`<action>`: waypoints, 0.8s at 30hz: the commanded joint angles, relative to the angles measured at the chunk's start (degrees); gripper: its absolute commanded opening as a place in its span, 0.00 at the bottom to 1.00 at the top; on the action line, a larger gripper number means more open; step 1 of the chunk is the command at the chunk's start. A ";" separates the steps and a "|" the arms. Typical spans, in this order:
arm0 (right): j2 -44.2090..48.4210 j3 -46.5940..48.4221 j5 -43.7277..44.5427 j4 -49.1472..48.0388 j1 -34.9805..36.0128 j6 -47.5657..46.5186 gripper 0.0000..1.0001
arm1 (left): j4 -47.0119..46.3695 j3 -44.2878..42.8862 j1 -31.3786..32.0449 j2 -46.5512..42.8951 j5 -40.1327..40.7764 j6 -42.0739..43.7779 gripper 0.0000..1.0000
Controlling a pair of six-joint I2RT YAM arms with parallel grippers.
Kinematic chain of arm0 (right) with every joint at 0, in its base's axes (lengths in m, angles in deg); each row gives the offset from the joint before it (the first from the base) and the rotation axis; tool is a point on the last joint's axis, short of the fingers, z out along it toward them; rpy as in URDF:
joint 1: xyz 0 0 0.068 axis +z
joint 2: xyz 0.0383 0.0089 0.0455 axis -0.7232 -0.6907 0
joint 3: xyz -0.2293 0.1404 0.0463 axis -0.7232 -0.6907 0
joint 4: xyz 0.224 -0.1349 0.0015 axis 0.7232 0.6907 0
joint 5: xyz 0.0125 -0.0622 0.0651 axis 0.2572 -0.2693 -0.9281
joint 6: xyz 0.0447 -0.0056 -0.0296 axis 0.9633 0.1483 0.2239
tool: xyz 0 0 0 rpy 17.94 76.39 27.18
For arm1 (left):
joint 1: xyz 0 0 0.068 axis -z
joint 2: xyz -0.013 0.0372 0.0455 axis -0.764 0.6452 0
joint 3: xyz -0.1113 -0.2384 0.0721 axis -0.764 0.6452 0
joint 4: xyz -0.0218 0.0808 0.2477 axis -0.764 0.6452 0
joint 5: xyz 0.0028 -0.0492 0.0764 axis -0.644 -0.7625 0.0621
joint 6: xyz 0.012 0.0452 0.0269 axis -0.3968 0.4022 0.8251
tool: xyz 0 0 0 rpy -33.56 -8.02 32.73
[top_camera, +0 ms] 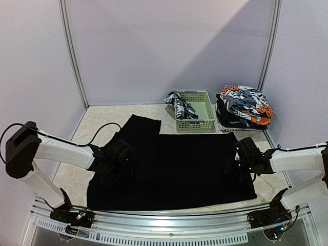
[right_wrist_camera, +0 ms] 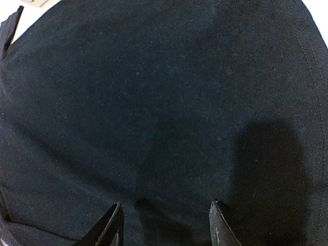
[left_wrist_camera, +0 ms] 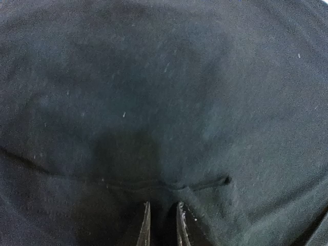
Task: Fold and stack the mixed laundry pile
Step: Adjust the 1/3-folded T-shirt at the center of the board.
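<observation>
A large plain black cloth (top_camera: 179, 169) lies spread flat over the middle of the table, one flap reaching back at its far left. My left gripper (top_camera: 114, 163) rests low on the cloth's left part. In the left wrist view its fingertips (left_wrist_camera: 146, 228) stand narrowly apart over the black cloth (left_wrist_camera: 164, 102) just behind a seam line. My right gripper (top_camera: 233, 164) sits over the cloth's right part. Its fingers (right_wrist_camera: 218, 225) are spread wide above flat black cloth (right_wrist_camera: 154, 92), holding nothing.
A pale green slotted basket (top_camera: 197, 123) stands at the back, with a black-and-white patterned garment (top_camera: 180, 105) draped over its left rim. Right of it is a stack of orange-blue-white printed pieces (top_camera: 245, 105). Walls close in the left and right sides.
</observation>
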 commanded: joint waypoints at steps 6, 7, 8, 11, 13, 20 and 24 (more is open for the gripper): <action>10.29 -2.67 4.17 15.38 2.41 4.73 0.60 | 17.66 0.17 6.29 -9.96 8.21 -4.34 0.24; 10.89 -1.47 4.74 16.18 2.43 4.25 0.61 | 18.97 -1.30 6.25 -10.47 10.08 -3.12 0.25; 11.66 -0.29 5.37 16.77 2.44 3.50 0.62 | 20.34 -3.07 6.18 -10.72 11.70 -1.69 0.27; 12.72 3.66 7.99 18.94 2.42 1.30 0.66 | 23.47 -8.66 5.72 -11.27 16.53 3.42 0.33; 12.99 6.39 10.19 19.57 2.43 -0.54 0.69 | 23.94 -11.89 4.49 -11.53 18.60 7.00 0.38; 11.52 12.13 18.66 18.39 2.10 -4.53 0.99 | 15.52 -18.70 -8.73 -9.58 10.24 21.17 0.42; 9.28 13.18 18.84 15.84 0.53 -6.44 0.99 | 7.98 -22.24 -16.51 -4.10 1.22 27.25 0.52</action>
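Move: The black T-shirt lies spread under both hands, just below their fingertips: its middle is about 18 cm right of the left hand and 27 cm left of the right hand, level with both. Its short sleeve sticks out some 23 cm ahead and 7 cm right of the left hand. From the right hand, the green basket is roughly 33 cm ahead and 17 cm left, the laundry stack about 31 cm ahead and 8 cm right. The T-shirt's two sides, already under the fingertips, are dragged on back towards the base, about 4 cm by each hand's travel, the right drifting slightly right. Both hands then lift off and swing forward: the left rises some 15 cm towards the sleeve, the right 9 cm towards the far edge. The fingers tip up ahead and spread, the right's almost fully. ##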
